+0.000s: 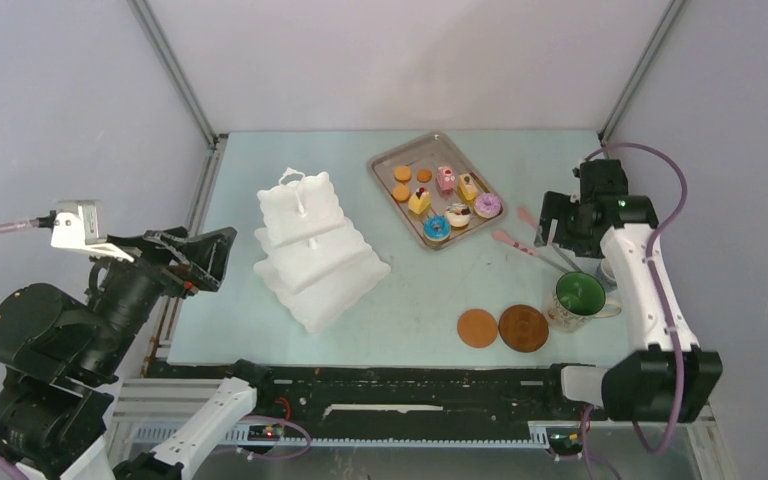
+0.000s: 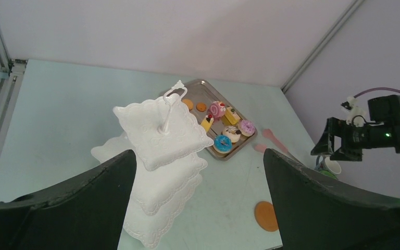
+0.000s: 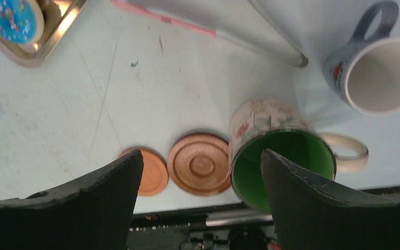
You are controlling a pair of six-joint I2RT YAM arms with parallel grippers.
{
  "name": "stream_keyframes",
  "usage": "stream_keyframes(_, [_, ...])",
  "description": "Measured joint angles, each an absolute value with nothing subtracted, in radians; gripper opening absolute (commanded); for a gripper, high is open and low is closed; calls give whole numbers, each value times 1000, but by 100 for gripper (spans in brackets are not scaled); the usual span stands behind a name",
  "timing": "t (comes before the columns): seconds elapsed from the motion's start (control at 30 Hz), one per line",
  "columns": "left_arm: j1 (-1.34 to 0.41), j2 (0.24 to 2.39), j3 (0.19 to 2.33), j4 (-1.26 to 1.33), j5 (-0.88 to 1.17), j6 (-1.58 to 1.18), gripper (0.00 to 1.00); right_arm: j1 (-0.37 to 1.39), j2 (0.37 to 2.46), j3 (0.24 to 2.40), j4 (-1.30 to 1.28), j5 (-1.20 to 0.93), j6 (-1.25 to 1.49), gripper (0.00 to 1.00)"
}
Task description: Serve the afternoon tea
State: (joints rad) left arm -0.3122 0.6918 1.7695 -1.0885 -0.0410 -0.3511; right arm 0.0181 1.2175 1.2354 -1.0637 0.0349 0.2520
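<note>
The white three-tier stand (image 1: pixel 315 250) stands left of centre, its tiers bare (image 2: pixel 161 130). Pastries lie on the silver tray (image 1: pixel 385 185): a blue doughnut (image 1: pixel 437 228), a pink doughnut (image 1: pixel 487 206), orange biscuits (image 1: pixel 402 175) and cake slices (image 1: pixel 419 201). The green-lined mug (image 3: pixel 284 156) stands next to two brown coasters (image 3: pixel 200 164) near the front edge, and the small white cup (image 3: pixel 380 73) lies just beyond it. Above the mug and coasters hovers my right gripper (image 3: pixel 202 208), open and holding nothing. My left gripper (image 2: pixel 198 208) is open too, raised left of the stand.
Pink tongs (image 1: pixel 540 245) lie between the tray and the mug. Frame posts and grey walls close in the table at the back and sides. The black front rail (image 1: pixel 410 385) runs just below the coasters.
</note>
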Motion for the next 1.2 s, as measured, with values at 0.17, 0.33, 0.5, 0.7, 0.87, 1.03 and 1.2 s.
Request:
stream_keyframes(0.17, [-312,712,1773,-1089,-14,-359,98,-103,1363,1235,-945,-62,179,76])
stream_keyframes(0.33, [-312,754,1784,-1086,-14,-356,98,-144,1529,1237,-839,-102,92,69])
stream_keyframes(0.5, [-312,780,1784,-1070,-37,-340,98,-142,1674,1249,-805,-73,20,65])
stream_keyframes(0.7, [-312,787,1753,-986,-102,-331,98,-142,1768,1277,-789,-47,-12,63])
stream_keyframes(0.87, [-312,797,1725,-928,-133,-313,98,-142,1866,1368,-770,-31,-27,59])
stream_keyframes(1.03, [-312,796,1691,-882,-171,-292,98,-140,1961,1441,-749,-26,-38,46])
stream_keyframes(1.2, [-312,776,1662,-879,-203,-267,98,-133,2035,1483,-747,-31,-64,33])
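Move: The far pink spoon's middle lies about 12 cm ahead of the right hand, 6 cm to its right and 18 cm below. The near pink spoon is some 9 cm ahead and 2 cm right of that hand. The green mug stands about 3 cm back and 5 cm right, the white cup 5 cm ahead and 13 cm right. From the left hand, the far spoon lies roughly 26 cm ahead, 62 cm right and 48 cm below. Keep lowering the right gripper, about 17 cm down and 14 cm forward with some drift right, over the near pink spoon to the pink grip of the far one. Tip the fingers some 15 degrees nearer to straight down and narrow them to under half open astride that grip. Meanwhile carry the open, empty left gripper about 6 cm forward, high up. ##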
